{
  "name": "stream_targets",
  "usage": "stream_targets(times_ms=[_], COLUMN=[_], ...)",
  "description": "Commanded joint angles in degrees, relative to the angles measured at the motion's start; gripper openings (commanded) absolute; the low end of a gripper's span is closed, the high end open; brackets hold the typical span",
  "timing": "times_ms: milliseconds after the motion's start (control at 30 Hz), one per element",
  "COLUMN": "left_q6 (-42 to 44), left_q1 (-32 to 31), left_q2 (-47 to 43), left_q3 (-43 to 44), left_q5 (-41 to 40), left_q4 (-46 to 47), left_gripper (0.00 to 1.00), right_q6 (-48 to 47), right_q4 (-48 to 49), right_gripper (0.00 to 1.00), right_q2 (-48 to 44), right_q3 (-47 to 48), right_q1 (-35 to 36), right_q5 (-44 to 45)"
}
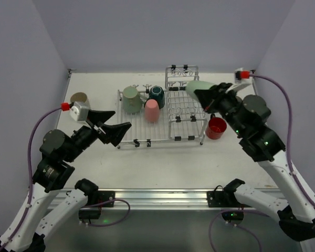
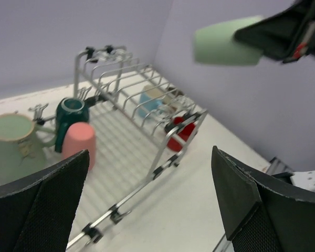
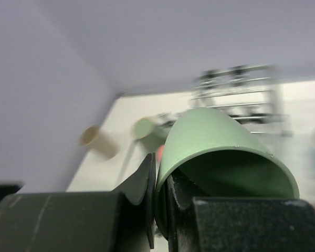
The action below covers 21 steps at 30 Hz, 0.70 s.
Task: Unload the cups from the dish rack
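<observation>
My right gripper is shut on the rim of a pale green cup, one finger inside and one outside, and holds it on its side in the air above the right part of the dish rack. The right wrist view shows this cup clamped at the gripper. On the flat grid stand a sage green mug, a dark teal cup and an upturned pink cup. A light blue cup sits on the table just right of the rack. My left gripper hangs open and empty at the rack's near-left corner.
A red cup stands on the table just right of the rack. A tan cup stands on the table at the far left near the wall. Walls close the table on the left, back and right.
</observation>
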Motion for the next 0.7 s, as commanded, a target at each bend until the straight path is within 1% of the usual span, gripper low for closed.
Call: stream_targets(times_ms=[0,33,100,133,167,233,267,367,433,467,500,533,667], left_q6=[8.4,8.7,8.7,8.4,8.1,7.9,7.6,8.3,8.3,8.3,8.2,8.3,7.9], left_q1=[0.1,0.1,0.1,0.1,0.1,0.1,0.1,0.1,0.1,0.1,0.1,0.1,0.1], left_q2=[-0.6,-1.3,-1.9,-2.8,-3.2,-3.9,-4.1,-4.7,-5.7,-6.0,-6.2,-6.7,-7.3], left_q3=[-3.7,-5.0,-8.2,-9.2,-11.3,-12.9,-14.5,-14.1,-14.7,-14.7,-14.8,-14.9,-15.2], left_q5=[-5.6,-5.8,-6.3,-6.0,-4.3,-3.4,-3.2,-2.7,-2.1,-2.0,-1.9,-1.9,-1.9], left_q4=[-12.5,-12.6,-12.0,-11.1,-10.0,-8.1,-7.4,-7.9,-7.3,-7.3,-7.3,-7.3,-7.1], left_gripper=[1.0,1.0,1.0,1.0,1.0,1.0,1.0,1.0,1.0,1.0,1.0,1.0,1.0], right_q6=[-8.1,-8.5,-9.3,-9.5,-9.6,-9.4,-9.3,-8.9,-8.3,-8.1,-8.0,-7.9,-7.8], right_q4=[-19.0,-20.3,-22.7,-22.6,-22.7,-22.9,-22.8,-21.7,-19.8,-18.9,-17.7,-17.3,-15.5], right_gripper=[0.0,0.0,0.0,0.0,0.0,0.0,0.0,0.0,0.0,0.0,0.0,0.0,0.0], right_q2=[-4.5,-4.8,-4.3,-4.0,-3.4,-0.6,0.6,5.6,9.2,10.3,11.6,14.4,21.5], right_q3=[3.4,3.0,1.5,0.5,-1.2,-3.2,-4.8,-7.0,-8.2,-8.6,-8.8,-9.0,-9.9], right_q1=[-10.7,-16.3,-21.0,-24.5,-26.2,-30.1,-31.2,-34.4,-36.6,-36.8,-38.5,-39.6,-40.7], right_q5=[15.9,16.4,16.6,16.2,15.6,14.4,14.0,12.6,9.2,8.5,7.6,5.9,4.0])
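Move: The right hand, pinching the light green cup by its wall, is bound for the open table about 25 cm to its right, 10 ahead and some 38 below. The red mug lies 16 cm right, 8 ahead; the blue mug 17 right, 24 ahead; the steel tumbler 27 right, 22 ahead, all roughly 37 below. From the empty left hand that open spot is some 50 cm right, 18 ahead and 35 below. Swinging quickly rightward at first, then sinking steeply, the right hand carries the light green cup about 25 cm right and 25 cm down, with a smaller reach forward, towards the open table to the right of the red mug. Its wrist turns clockwise and tips the fingers well down, grip kept. The left hand, fingers wide open, drops some 13 cm, its fingers tipping down slightly. ##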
